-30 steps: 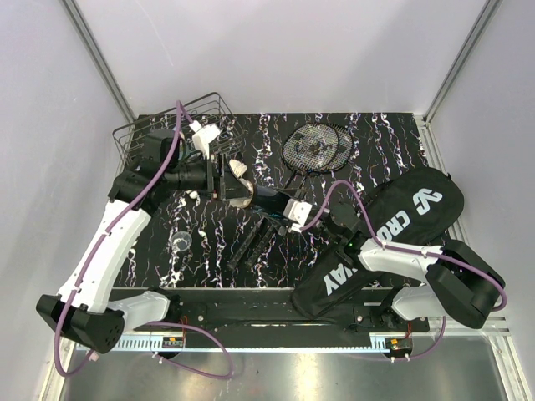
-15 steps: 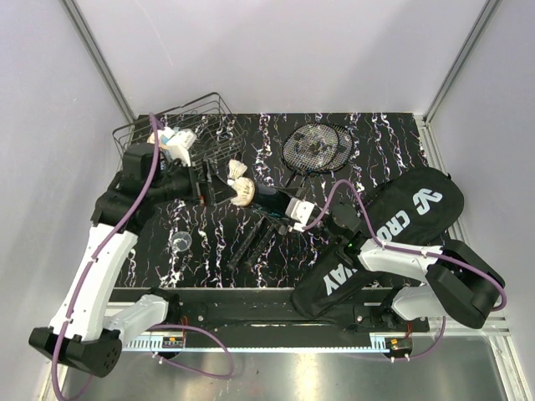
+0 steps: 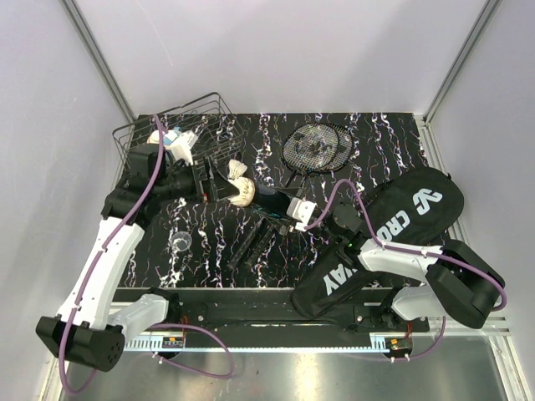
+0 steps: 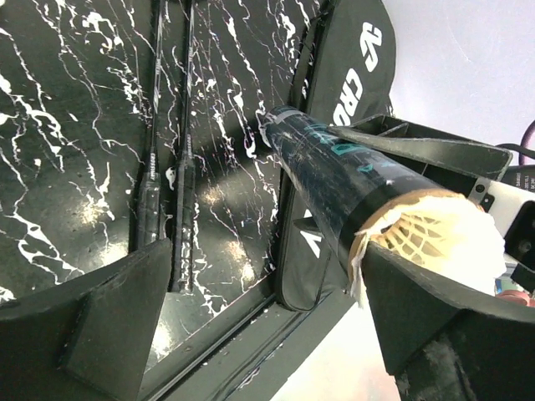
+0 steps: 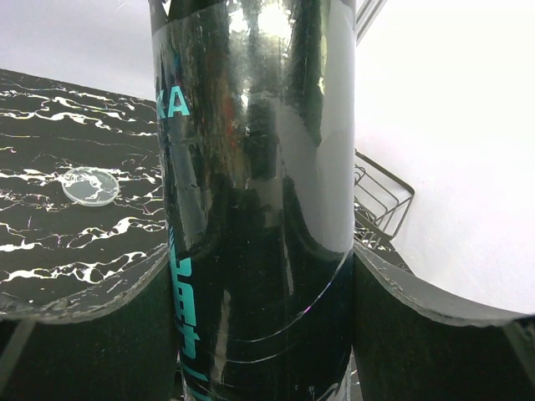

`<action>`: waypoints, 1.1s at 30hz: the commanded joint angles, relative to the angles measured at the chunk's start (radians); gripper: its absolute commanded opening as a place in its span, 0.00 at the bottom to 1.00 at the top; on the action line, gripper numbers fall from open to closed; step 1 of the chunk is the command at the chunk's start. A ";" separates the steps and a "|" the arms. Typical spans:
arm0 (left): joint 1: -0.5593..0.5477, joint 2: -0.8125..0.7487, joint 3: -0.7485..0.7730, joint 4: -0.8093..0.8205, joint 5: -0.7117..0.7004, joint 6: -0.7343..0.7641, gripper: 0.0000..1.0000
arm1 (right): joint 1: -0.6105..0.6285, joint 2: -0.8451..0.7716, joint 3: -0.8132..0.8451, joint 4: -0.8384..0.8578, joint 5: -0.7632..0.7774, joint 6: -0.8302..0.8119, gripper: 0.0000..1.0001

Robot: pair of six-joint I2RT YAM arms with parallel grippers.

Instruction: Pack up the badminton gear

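A long black tube [image 3: 266, 199] hangs tilted over the table's middle, and my right gripper [image 3: 282, 203] is shut on it; in the right wrist view the tube [image 5: 251, 209] fills the gap of the gripper [image 5: 259, 317]. A feather shuttlecock [image 4: 435, 234] sits in the tube's open mouth [image 3: 242, 194]. Another shuttlecock [image 3: 238, 171] lies just behind that mouth. My left gripper [image 3: 209, 182] stands open left of the mouth, holding nothing. Two rackets [image 3: 313, 149] lie crossed at the back, their handles [image 4: 167, 167] side by side. The CROSSWAY bag [image 3: 401, 221] lies at the right.
A black wire basket [image 3: 180, 129] stands at the back left corner, close behind my left arm. A small clear round lid [image 3: 181, 242] lies on the dark marbled table [image 3: 209, 251] at the front left. The same lid [image 5: 90, 185] shows in the right wrist view.
My left gripper has opened fully and drawn back a little to the left, still beside the tube's mouth, leaving a shuttlecock in it. The right arm and tube have stayed put.
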 commanded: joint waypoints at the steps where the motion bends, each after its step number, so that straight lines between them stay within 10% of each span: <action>1: -0.036 0.034 -0.011 0.111 0.059 -0.042 0.99 | 0.009 -0.015 0.026 0.065 -0.019 0.025 0.43; 14: -0.216 0.113 -0.060 0.149 -0.125 -0.052 0.99 | 0.014 -0.006 0.028 0.077 -0.022 0.027 0.42; 22: 0.017 -0.086 -0.033 0.056 -0.309 -0.053 0.99 | 0.014 -0.006 0.019 0.082 0.047 0.010 0.42; 28: 0.059 -0.174 -0.126 -0.012 -0.732 -0.272 0.99 | 0.014 0.002 0.017 0.106 0.096 0.030 0.44; 33: 0.062 -0.010 -0.138 0.127 -0.551 -0.202 0.95 | 0.015 0.010 0.000 0.155 0.165 0.053 0.43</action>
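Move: From the left gripper, the shuttlecock sticking out of the raised tube mouth lies about 6 cm to the right, 3 cm back and 3 cm lower. From the right gripper, which grips the tube, that shuttlecock is roughly 7 cm left, 2 cm forward and 7 cm up. On the table some 25 cm below the left gripper, a loose shuttlecock lies about 8 cm ahead and 3 cm right, and the racket handles about 14 cm back and 10 cm right. Drive the wide-open left gripper about 5 cm right and 4 cm down against the shuttlecock's skirt to push it into the tube, then pull it away some 15 cm left and a little forward, swinging counter-clockwise about 40 degrees. Keep the fingers open throughout, and hold the tube nearly still in the right gripper. ##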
